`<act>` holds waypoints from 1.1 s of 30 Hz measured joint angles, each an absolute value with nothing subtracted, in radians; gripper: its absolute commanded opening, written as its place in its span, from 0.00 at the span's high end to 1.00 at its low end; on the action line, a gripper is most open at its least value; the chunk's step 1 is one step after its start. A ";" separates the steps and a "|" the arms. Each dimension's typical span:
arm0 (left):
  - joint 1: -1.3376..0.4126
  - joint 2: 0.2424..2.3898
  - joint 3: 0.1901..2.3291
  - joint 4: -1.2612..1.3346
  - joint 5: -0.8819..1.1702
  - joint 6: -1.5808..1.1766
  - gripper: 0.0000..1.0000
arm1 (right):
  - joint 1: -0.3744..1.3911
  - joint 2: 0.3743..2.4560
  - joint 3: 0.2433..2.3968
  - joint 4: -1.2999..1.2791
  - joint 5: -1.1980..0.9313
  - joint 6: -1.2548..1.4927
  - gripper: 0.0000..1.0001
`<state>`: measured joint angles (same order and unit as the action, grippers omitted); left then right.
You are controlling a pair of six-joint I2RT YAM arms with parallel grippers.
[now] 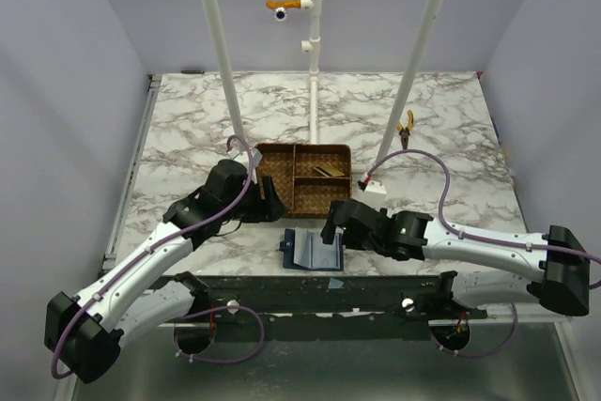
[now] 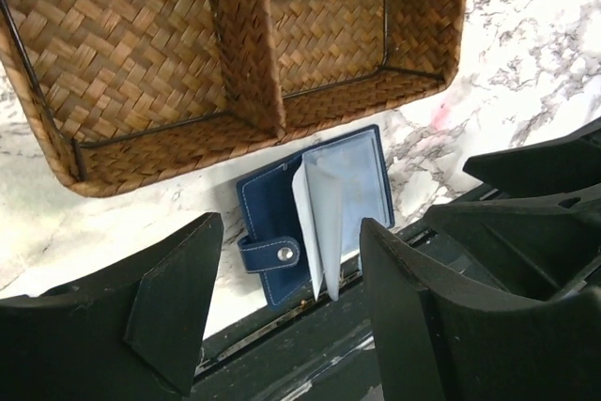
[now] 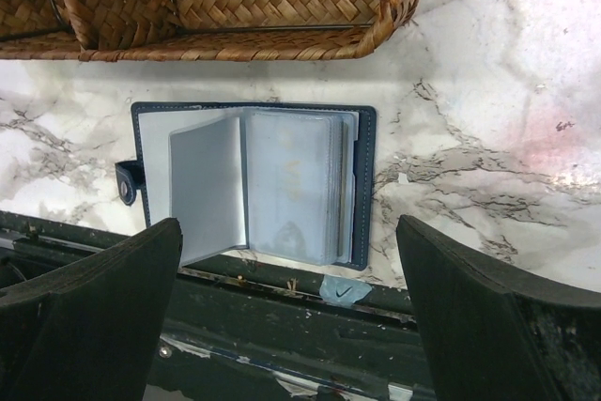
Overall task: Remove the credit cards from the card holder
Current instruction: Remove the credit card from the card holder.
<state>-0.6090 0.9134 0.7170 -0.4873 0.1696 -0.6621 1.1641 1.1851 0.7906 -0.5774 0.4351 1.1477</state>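
Observation:
The navy card holder [image 1: 313,251] lies open on the marble by the table's front edge, its pale plastic sleeves fanned up [image 2: 319,218] [image 3: 272,185]. I cannot tell whether any sleeve holds a card. Gold credit cards [image 1: 329,172] lie in a right-hand compartment of the wicker tray. My left gripper [image 1: 270,206] [image 2: 291,316] hovers open to the left of the holder, by the tray's near-left corner, with nothing between its fingers. Just right of and above the holder, my right gripper [image 1: 335,223] [image 3: 291,316] stands wide open, also holding nothing.
The brown wicker divided tray [image 1: 272,161] [image 2: 141,53] [image 3: 235,7] sits just behind the holder. Yellow-handled pliers [image 1: 406,129] lie at the back right. Three white poles rise from the table's far half. The dark front rail [image 3: 282,326] borders the holder.

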 measured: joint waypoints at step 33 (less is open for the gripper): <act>-0.622 0.931 0.483 -0.385 0.193 -0.730 0.40 | 1.164 1.314 0.789 -0.498 0.380 1.152 0.02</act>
<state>-0.6220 0.9306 0.4831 -0.3851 0.1928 -0.7300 1.1641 1.3140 0.7887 -0.4980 0.3798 1.1522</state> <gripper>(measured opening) 0.603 0.983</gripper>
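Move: The open card holder lies about 9 cm back, 9 cm to the right and 14 cm below the left hand. From the right hand it is some 4 cm back, 5 cm to the left and 9 cm down. The woven basket's middle is about 8 cm ahead and 6 cm right of the left hand, 12 cm below it; the cards already taken out lie in it, some 11 cm ahead and 12 cm right of that hand. Down and somewhat back comes the left hand, sinking about 8 cm in front of the basket towards the strap side of the card holder, its half-open fingers tipping some 10 degrees further down. The right hand, wide open, eases down about 3 cm and a little left over the clear sleeves. Neither touches the holder yet. ##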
